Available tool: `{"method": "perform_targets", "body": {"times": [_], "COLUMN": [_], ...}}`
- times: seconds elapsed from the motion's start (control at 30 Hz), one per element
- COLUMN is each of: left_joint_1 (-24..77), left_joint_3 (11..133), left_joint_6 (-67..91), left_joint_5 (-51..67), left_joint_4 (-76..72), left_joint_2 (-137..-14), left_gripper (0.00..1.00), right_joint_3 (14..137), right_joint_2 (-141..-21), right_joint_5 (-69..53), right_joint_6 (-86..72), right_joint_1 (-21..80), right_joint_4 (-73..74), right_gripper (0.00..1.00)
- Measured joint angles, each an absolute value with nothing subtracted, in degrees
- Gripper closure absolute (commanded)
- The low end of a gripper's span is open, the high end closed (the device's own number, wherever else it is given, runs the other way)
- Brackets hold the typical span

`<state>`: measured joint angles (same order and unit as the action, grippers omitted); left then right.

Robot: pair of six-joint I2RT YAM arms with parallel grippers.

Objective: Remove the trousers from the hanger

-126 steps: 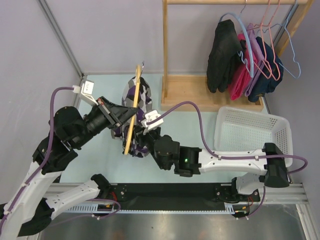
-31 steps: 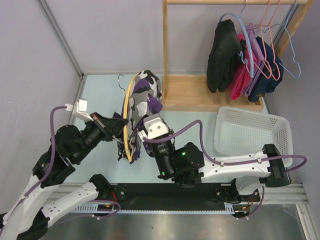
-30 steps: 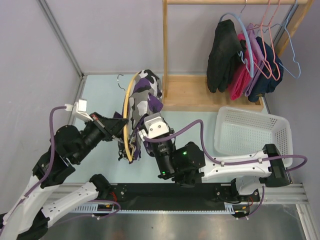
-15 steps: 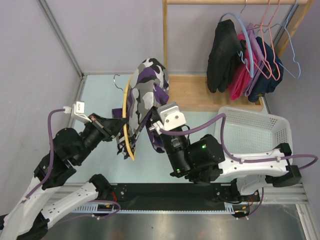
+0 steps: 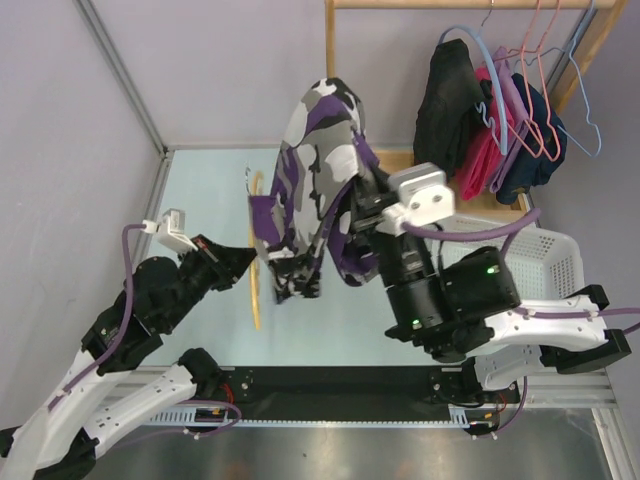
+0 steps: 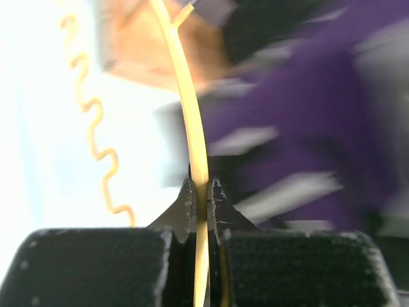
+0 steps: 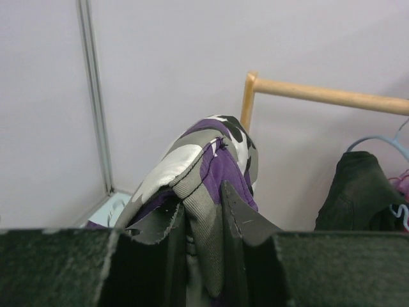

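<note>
The trousers [image 5: 318,170], camouflage in purple, grey and white, hang high over the table. My right gripper [image 5: 360,197] is shut on their ribbed waistband [image 7: 203,217], and the cloth [image 7: 211,144] drapes over the fingers. The thin yellow hanger [image 5: 255,290] stands lower left, with my left gripper [image 5: 243,264] shut on its wire [image 6: 199,173]. The trousers' lower end dangles just right of the hanger. I cannot tell whether they still touch. Blurred purple cloth [image 6: 307,141] fills the right of the left wrist view.
A white basket [image 5: 540,262] sits at the right. Behind it a wooden rack [image 5: 330,90] carries several garments on wire hangers [image 5: 490,120]. Its top bar [image 7: 326,96] and a black garment [image 7: 358,188] show in the right wrist view. A metal post [image 5: 120,70] marks the left wall.
My right arm has swung up and to the right, lifting the trousers up off the hanger. My left gripper has drawn the hanger down and back, towards the left.
</note>
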<state>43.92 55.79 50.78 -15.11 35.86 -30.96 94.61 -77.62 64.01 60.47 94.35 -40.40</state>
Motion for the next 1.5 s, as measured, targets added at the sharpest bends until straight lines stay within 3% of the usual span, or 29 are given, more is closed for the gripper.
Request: {"method": "perform_targets", "body": {"times": [0.23, 0.4, 0.6, 0.77, 1.23, 1.5], "left_joint_1": [43.9, 43.9, 43.9, 43.9, 43.8, 43.8], "left_joint_3": [53.3, 53.5, 56.3, 57.1, 57.3, 58.3], "left_joint_6": [48.8, 47.4, 45.9, 45.1, 44.9, 44.6], "left_joint_5": [-19.6, -21.0, -20.8, -20.3, -18.0, -16.3], "left_joint_4": [44.7, 46.9, 47.2, 45.6, 44.2, 43.8], "left_joint_2": [-29.4, -27.6, -28.1, -28.6, -29.7, -30.5], "left_gripper": [0.99, 1.00, 1.00, 1.00, 1.00, 1.00], "right_joint_3": [98.6, 88.4, 71.5, 65.3, 71.9, 70.8], "right_joint_2": [-74.7, -68.5, -61.9, -58.5, -50.3, -51.2], "right_joint_5": [64.8, 69.3, 80.4, 88.3, 89.0, 74.4], "right_joint_6": [65.8, 72.5, 74.0, 72.8, 62.0, 22.3], "right_joint_1": [94.5, 92.5, 79.2, 67.1, 47.0, 26.4], "right_joint_4": [-43.2, -51.1, -54.3, -52.9, -31.7, 12.8], "right_gripper": [1.00, 1.00, 1.00, 1.00, 1.00, 1.00]}}
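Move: The white basket, where the right hand's held trousers are heading, lies about 33 cm to that hand's right, 12 cm ahead and some 53 cm below. Beyond the path, the dark trousers on the rack hang about 33 cm ahead, 16 cm right and 20 cm lower. The wooden hanger is some 20 cm left, 2 cm ahead and 27 cm down. From the left hand the basket is roughly 55 cm right, 9 cm ahead and 27 cm below. Sweeping right by about 35 cm, the right hand carries the still-pinched camouflage trousers from beside the hanger to the basket, first rising slightly, then sinking some 15 cm overall and edging forward, while the wrist swings round about 70 degrees clockwise. The left hand keeps its grip on the hanger, dips and shifts left, then eases partly back. ##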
